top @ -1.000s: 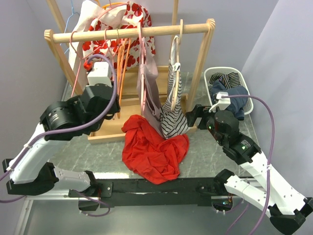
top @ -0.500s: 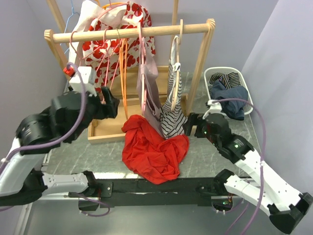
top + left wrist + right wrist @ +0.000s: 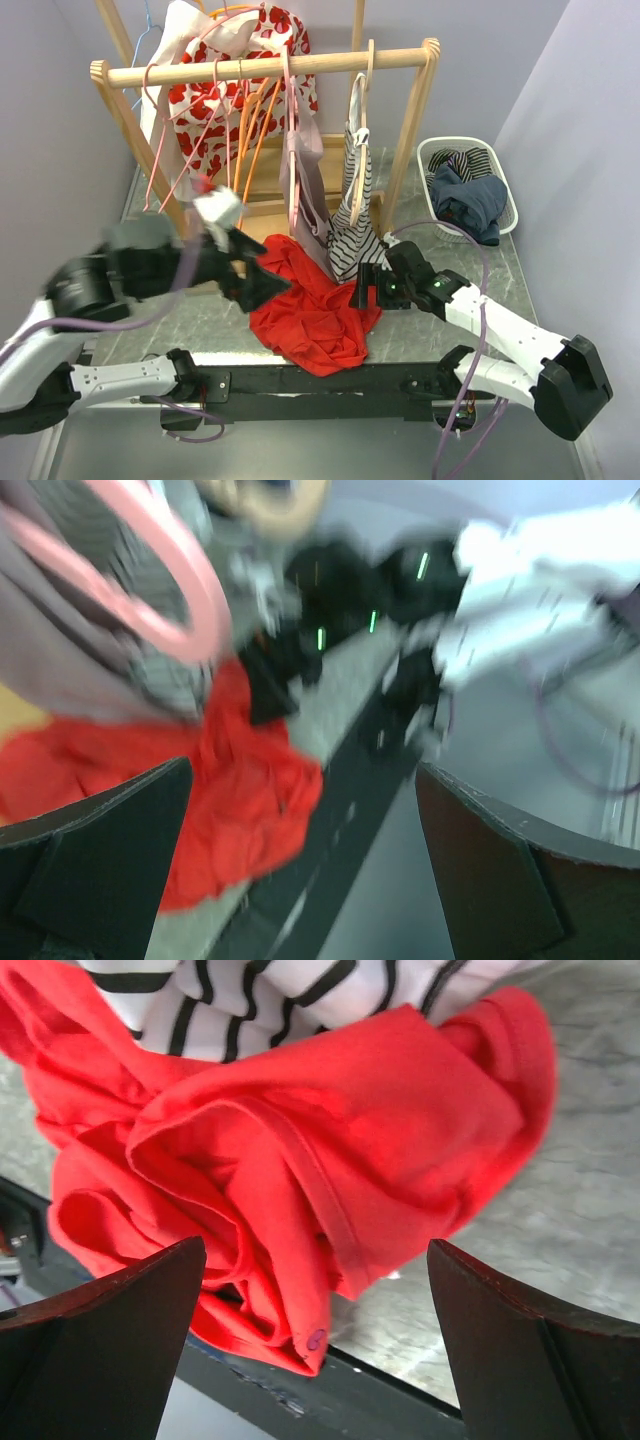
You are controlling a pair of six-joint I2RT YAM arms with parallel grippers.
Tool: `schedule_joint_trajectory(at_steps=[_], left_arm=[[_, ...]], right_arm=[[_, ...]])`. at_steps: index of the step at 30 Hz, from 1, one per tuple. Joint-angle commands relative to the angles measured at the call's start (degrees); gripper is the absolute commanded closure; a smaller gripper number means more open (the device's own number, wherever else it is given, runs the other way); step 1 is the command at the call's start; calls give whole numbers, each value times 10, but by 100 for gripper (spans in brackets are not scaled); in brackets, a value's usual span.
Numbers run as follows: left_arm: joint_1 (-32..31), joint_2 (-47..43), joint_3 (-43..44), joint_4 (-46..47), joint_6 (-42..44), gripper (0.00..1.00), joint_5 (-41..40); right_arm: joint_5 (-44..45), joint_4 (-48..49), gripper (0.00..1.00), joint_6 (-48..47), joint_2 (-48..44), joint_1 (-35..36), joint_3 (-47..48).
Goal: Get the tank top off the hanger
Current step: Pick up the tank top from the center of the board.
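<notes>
A red garment (image 3: pixel 315 310), apparently the tank top, lies crumpled on the table near the front edge, on no hanger. My left gripper (image 3: pixel 262 285) hovers open just left of it; the blurred left wrist view shows the red cloth (image 3: pixel 230 810) below the gripper (image 3: pixel 303 780), nothing between the fingers. My right gripper (image 3: pixel 365 285) is open at the heap's right edge. Seen from the right wrist, the red folds (image 3: pixel 330 1160) lie just beyond the open gripper (image 3: pixel 317 1250), untouched. Empty orange hangers (image 3: pixel 250 120) hang on the rail (image 3: pixel 270 68).
A wooden rack stands behind the heap. A greyish garment (image 3: pixel 310 200) on a pink hanger (image 3: pixel 290 150) and a striped garment (image 3: pixel 355 230) hang low, touching the red cloth. A floral garment (image 3: pixel 230 60) hangs at the back. A white basket (image 3: pixel 470 190) of clothes sits back right.
My left gripper has moved from the orange hangers toward the red heap and opened wide. My right gripper has moved left to the heap's right edge.
</notes>
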Motion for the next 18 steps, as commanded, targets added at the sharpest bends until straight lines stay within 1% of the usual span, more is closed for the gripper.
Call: schedule_joint_trajectory(at_steps=[1,4,6,7,8,10,11,13,16,18], left_arm=[[-15,5,-86,0,-6,1,66],[-24,11,-121,-9,-15,0,67],[-32,14,-140,-18,-24,1,47],[-34,10,-169,-12,-28,0,36],[-36,10,-180,-12,-51,1,-13],[-35,15,-205,-23,-95,0,-74],[-35,20,-211,-33,-116,1,-133],[-36,27,-235,-27,-159,0,-155],[-37,21,-285,9,-216,1,-178],[-37,20,-320,30,-236,1,-191]], right_arm=[[-25,52,0,24,16,4,-4],[-9,46,0,27,27,5,2],[-6,45,0,28,26,7,6],[-3,47,0,29,24,6,9],[-3,48,0,30,21,6,9],[-7,51,0,34,25,6,9],[-11,56,0,35,27,6,8],[-16,62,0,45,35,8,5],[-11,76,0,51,46,16,5],[-5,86,0,55,51,18,6]])
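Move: The red tank top lies crumpled in front of the rack, its middle some 40 cm below the left hand, about 4 cm farther ahead and 4 cm to the right. The right hand is already low over its right-hand part, with the middle about 7 cm to its left, 2 cm back and 6 cm below. From the right hand, the striped top hangs some 9 cm ahead and 10 cm up; the mauve top hangs about 10 cm ahead, 8 cm left and 14 cm up. The left hand, empty and wide open, sinks about 20 cm towards the red tank top, sliding a few centimetres right and slightly back before easing left and forward again, while its fingers tip some 30 degrees more steeply down; it ends still clearly above the cloth. The right hand stays low over the right-hand part of the tank top with its fingers wide open, creeping only about 1.5 cm left over the cloth without closing on it. ##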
